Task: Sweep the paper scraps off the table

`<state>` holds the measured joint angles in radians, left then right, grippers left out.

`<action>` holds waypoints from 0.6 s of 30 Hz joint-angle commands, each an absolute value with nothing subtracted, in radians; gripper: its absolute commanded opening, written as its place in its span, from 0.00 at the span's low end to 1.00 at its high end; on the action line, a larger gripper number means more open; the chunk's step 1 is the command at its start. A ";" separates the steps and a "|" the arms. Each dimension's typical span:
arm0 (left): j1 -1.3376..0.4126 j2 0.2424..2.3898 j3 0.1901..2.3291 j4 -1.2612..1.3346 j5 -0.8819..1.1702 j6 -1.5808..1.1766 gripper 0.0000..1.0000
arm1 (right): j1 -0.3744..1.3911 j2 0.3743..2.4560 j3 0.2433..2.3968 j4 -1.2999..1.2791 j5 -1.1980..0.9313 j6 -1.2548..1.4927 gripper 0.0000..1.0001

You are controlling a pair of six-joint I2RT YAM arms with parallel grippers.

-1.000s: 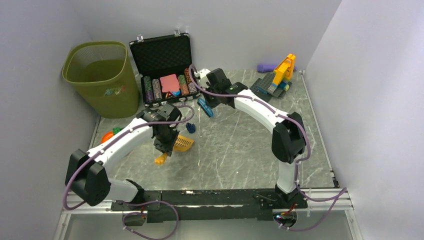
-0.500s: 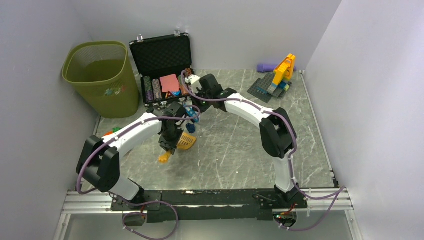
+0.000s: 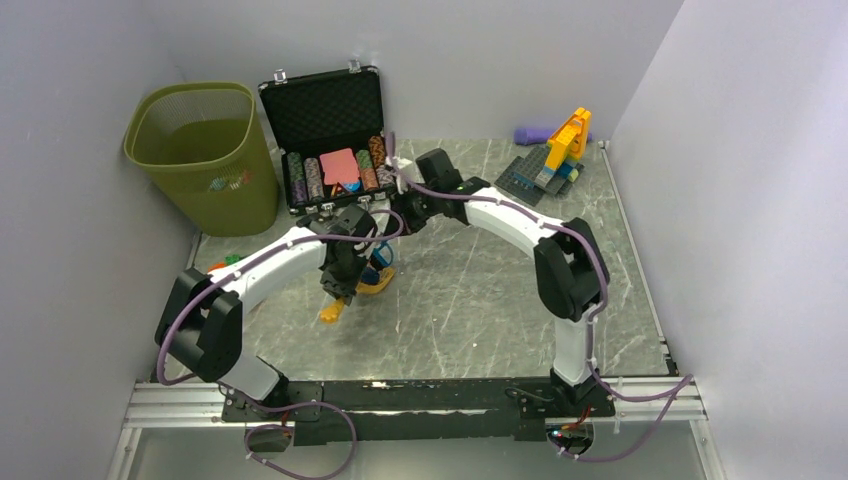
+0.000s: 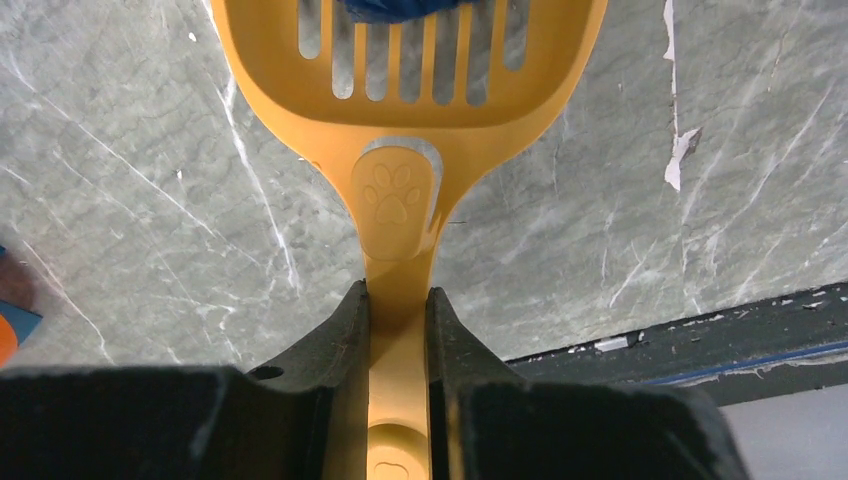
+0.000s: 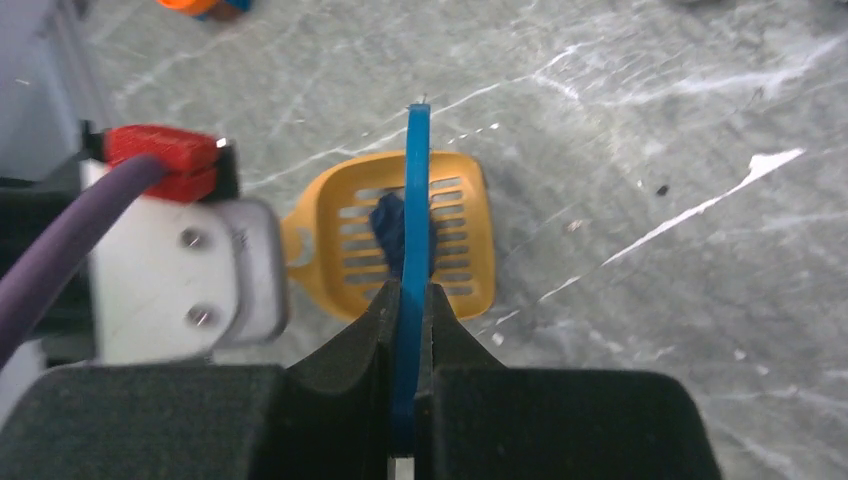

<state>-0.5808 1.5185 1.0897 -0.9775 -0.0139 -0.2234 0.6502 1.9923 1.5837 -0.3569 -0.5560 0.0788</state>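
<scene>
My left gripper (image 3: 343, 284) (image 4: 398, 291) is shut on the handle of a yellow slotted scoop (image 3: 377, 282) (image 4: 400, 90) that lies low on the table (image 3: 480, 290). A dark blue paper scrap (image 5: 387, 226) (image 4: 400, 8) rests in the scoop's (image 5: 455, 250) bowl. Just behind the scoop, my right gripper (image 3: 402, 216) (image 5: 410, 292) is shut on a flat blue blade (image 5: 414, 180). The blade reaches edge-on over the bowl, right beside the scrap.
A green mesh bin (image 3: 200, 150) stands at the back left with coloured scraps showing inside. An open black case (image 3: 330, 140) of poker chips sits behind the grippers. Toy bricks (image 3: 555, 155) are at the back right. Orange and green bits (image 3: 218, 266) lie by the left edge.
The dark blue scrap lay on the table beside the scoop; now it sits in the bowl. The scoop slid toward it, and the right arm brought the blade in.
</scene>
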 commanded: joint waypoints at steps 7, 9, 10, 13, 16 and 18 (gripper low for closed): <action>-0.659 1.295 0.988 -0.841 -0.100 -0.289 0.00 | 0.588 1.749 1.544 -0.387 -0.574 0.171 0.00; -0.662 1.248 0.968 -0.817 -0.113 -0.299 0.00 | 0.578 1.687 1.536 -0.389 -0.507 0.172 0.00; -0.664 1.224 0.959 -0.805 -0.121 -0.304 0.00 | 0.570 1.656 1.530 -0.383 -0.461 0.177 0.00; -0.664 1.162 0.942 -0.781 -0.153 -0.324 0.00 | 0.554 1.549 1.493 -0.348 -0.319 0.200 0.00; -0.664 1.120 0.958 -0.788 -0.186 -0.333 0.00 | 0.547 1.439 1.408 -0.289 -0.153 0.220 0.00; -0.658 1.110 0.998 -0.820 -0.209 -0.325 0.00 | 0.544 1.364 1.347 -0.246 -0.082 0.224 0.00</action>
<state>-0.6609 1.1473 0.9455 -0.8272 -0.1371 -0.3065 0.5556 1.4967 1.4345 -0.3500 -0.3119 0.1932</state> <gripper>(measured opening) 0.210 0.089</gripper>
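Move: The left hand holds the scoop, with the navy paper scrap in its basket about 7 cm to this hand's right, 5 cm ahead and 3 cm lower. The bin stands some 24 cm ahead and 24 cm left of the left hand, the orange toy about 22 cm left and 3 cm ahead. From the right hand, which holds the blue brush, the scrap is roughly 8 cm back, 3 cm left and 8 cm below; the chip case is about 9 cm ahead and 10 cm left. The brush, still gripped, comes away from over the scoop and scrap as the right hand climbs about 16 cm and swings some 9 cm right, faster towards the end, turning clockwise. After a slight dip the left hand raises the held scoop about 5 cm, tilting some 20 degrees so its basket end comes up. ##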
